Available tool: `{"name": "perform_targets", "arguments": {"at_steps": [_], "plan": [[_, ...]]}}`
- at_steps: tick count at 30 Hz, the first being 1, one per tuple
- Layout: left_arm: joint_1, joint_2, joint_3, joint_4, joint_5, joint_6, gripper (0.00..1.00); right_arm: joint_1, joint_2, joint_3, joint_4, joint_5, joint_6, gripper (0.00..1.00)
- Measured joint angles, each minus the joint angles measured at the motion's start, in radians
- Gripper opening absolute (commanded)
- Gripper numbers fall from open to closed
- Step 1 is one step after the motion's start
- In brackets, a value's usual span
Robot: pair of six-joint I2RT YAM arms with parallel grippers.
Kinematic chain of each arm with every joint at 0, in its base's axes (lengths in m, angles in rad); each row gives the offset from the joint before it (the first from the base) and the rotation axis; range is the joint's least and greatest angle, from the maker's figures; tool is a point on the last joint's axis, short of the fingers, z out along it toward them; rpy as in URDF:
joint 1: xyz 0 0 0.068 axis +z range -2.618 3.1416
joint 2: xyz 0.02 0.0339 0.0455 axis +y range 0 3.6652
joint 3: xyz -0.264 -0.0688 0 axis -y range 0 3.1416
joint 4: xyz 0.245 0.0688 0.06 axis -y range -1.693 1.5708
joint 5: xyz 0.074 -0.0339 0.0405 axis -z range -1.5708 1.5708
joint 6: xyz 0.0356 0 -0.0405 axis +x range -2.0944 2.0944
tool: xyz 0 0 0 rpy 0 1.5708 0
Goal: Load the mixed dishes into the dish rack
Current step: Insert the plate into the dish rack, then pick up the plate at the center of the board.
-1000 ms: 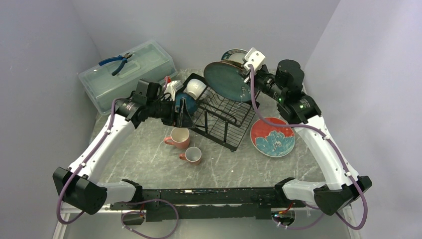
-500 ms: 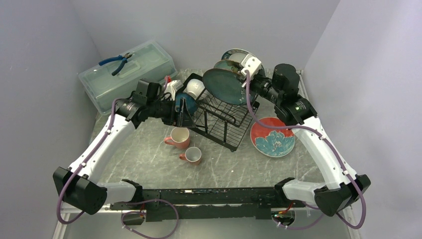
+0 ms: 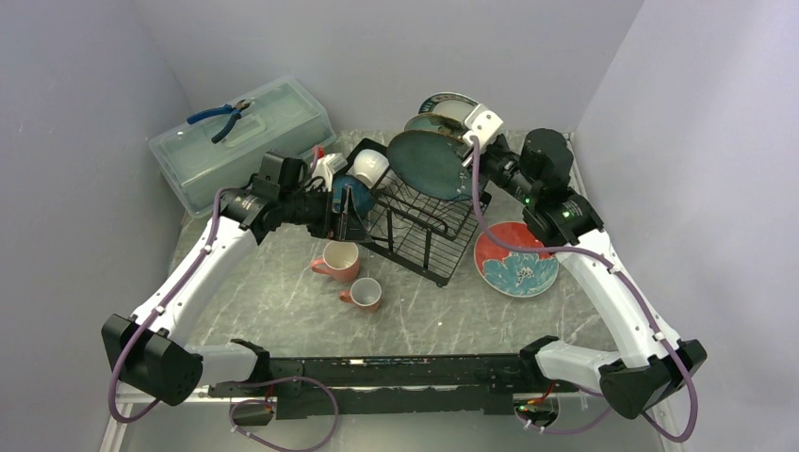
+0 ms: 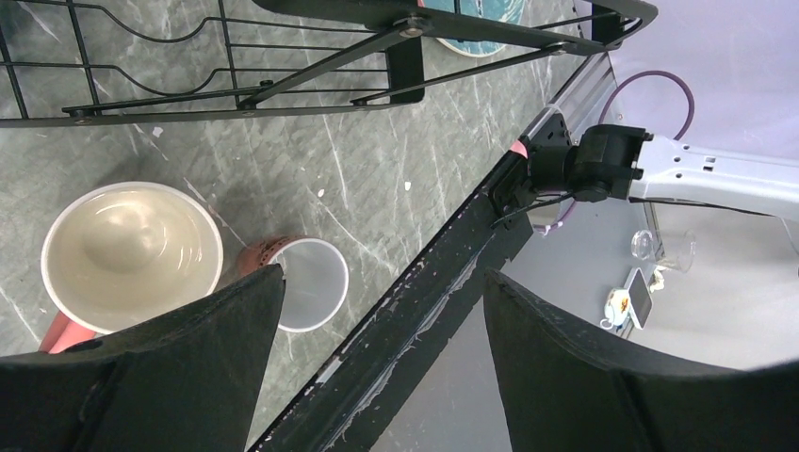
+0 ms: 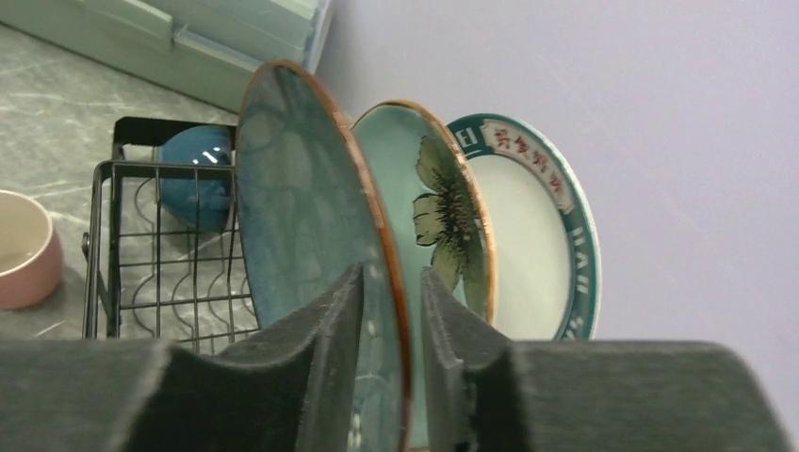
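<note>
The black wire dish rack [image 3: 415,224] stands mid-table. A glossy teal plate [image 3: 429,165] stands upright at its far end, in front of a pale green floral plate [image 5: 443,202] and a white plate with a teal lettered rim [image 5: 532,235]. My right gripper [image 5: 391,273] straddles the teal plate's [image 5: 301,207] top rim, open, with a slim gap on each side. A red floral plate [image 3: 516,259] lies flat to the right of the rack. Two pink mugs [image 3: 337,259] [image 3: 363,294] stand in front of it. My left gripper [image 4: 382,278] hovers open and empty above them by the rack's left end.
A blue bowl [image 3: 350,193] and a white cup [image 3: 369,167] sit in the rack's left part. A translucent green lidded box [image 3: 254,141] with blue-handled pliers [image 3: 221,115] on top stands at the back left. Walls close in behind and on both sides.
My right arm has lowered the teal plate down into the rack's far end, and its jaws have loosened off the rim. My left arm has stayed put.
</note>
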Motion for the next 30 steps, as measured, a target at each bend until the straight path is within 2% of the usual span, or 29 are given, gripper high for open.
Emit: {"name": "perform_targets", "arguments": {"at_steps": [9, 17, 21, 25, 30], "plan": [[0.000, 0.003, 0.000, 0.000, 0.001, 0.001, 0.83, -0.001, -0.077, -0.001, 0.069, 0.037, 0.047, 0.52], [0.000, 0.009, 0.000, 0.000, 0.010, 0.009, 0.83, -0.001, -0.142, 0.026, 0.055, 0.080, 0.138, 0.63], [0.000, 0.009, 0.000, 0.000, 0.012, 0.019, 0.83, -0.001, -0.177, 0.099, -0.026, 0.172, 0.241, 0.68], [0.000, 0.009, 0.000, 0.000, 0.024, 0.027, 0.83, -0.001, -0.217, 0.154, -0.129, 0.309, 0.362, 0.68], [0.000, 0.010, 0.000, 0.000, 0.038, 0.032, 0.83, -0.001, -0.246, 0.209, -0.366, 0.524, 0.599, 0.69]]}}
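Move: Behind the right hand by some 11 cm, 16 cm to its right and roughly 37 cm down lies the red-and-blue plate on the table. The dark green plate stands in the rack with its rim between the loosened fingers, its middle 3 cm ahead, 8 cm left and 5 cm lower; the flowered plate stands about 7 cm ahead and 5 cm left of the hand at a similar height. From the left hand the red-and-blue plate is about 40 cm right, level forward, 24 cm down. Up first, then off to the right and back, the right hand lifts clear of the racked dark green plate, ending some 11 cm right, 8 cm back and 8 cm higher after topping out and starting to sink. Its fingers spread from about a quarter to two thirds open, freeing the rim, while the wrist swings some 30 degrees clockwise and rolls about as much, left side up. ##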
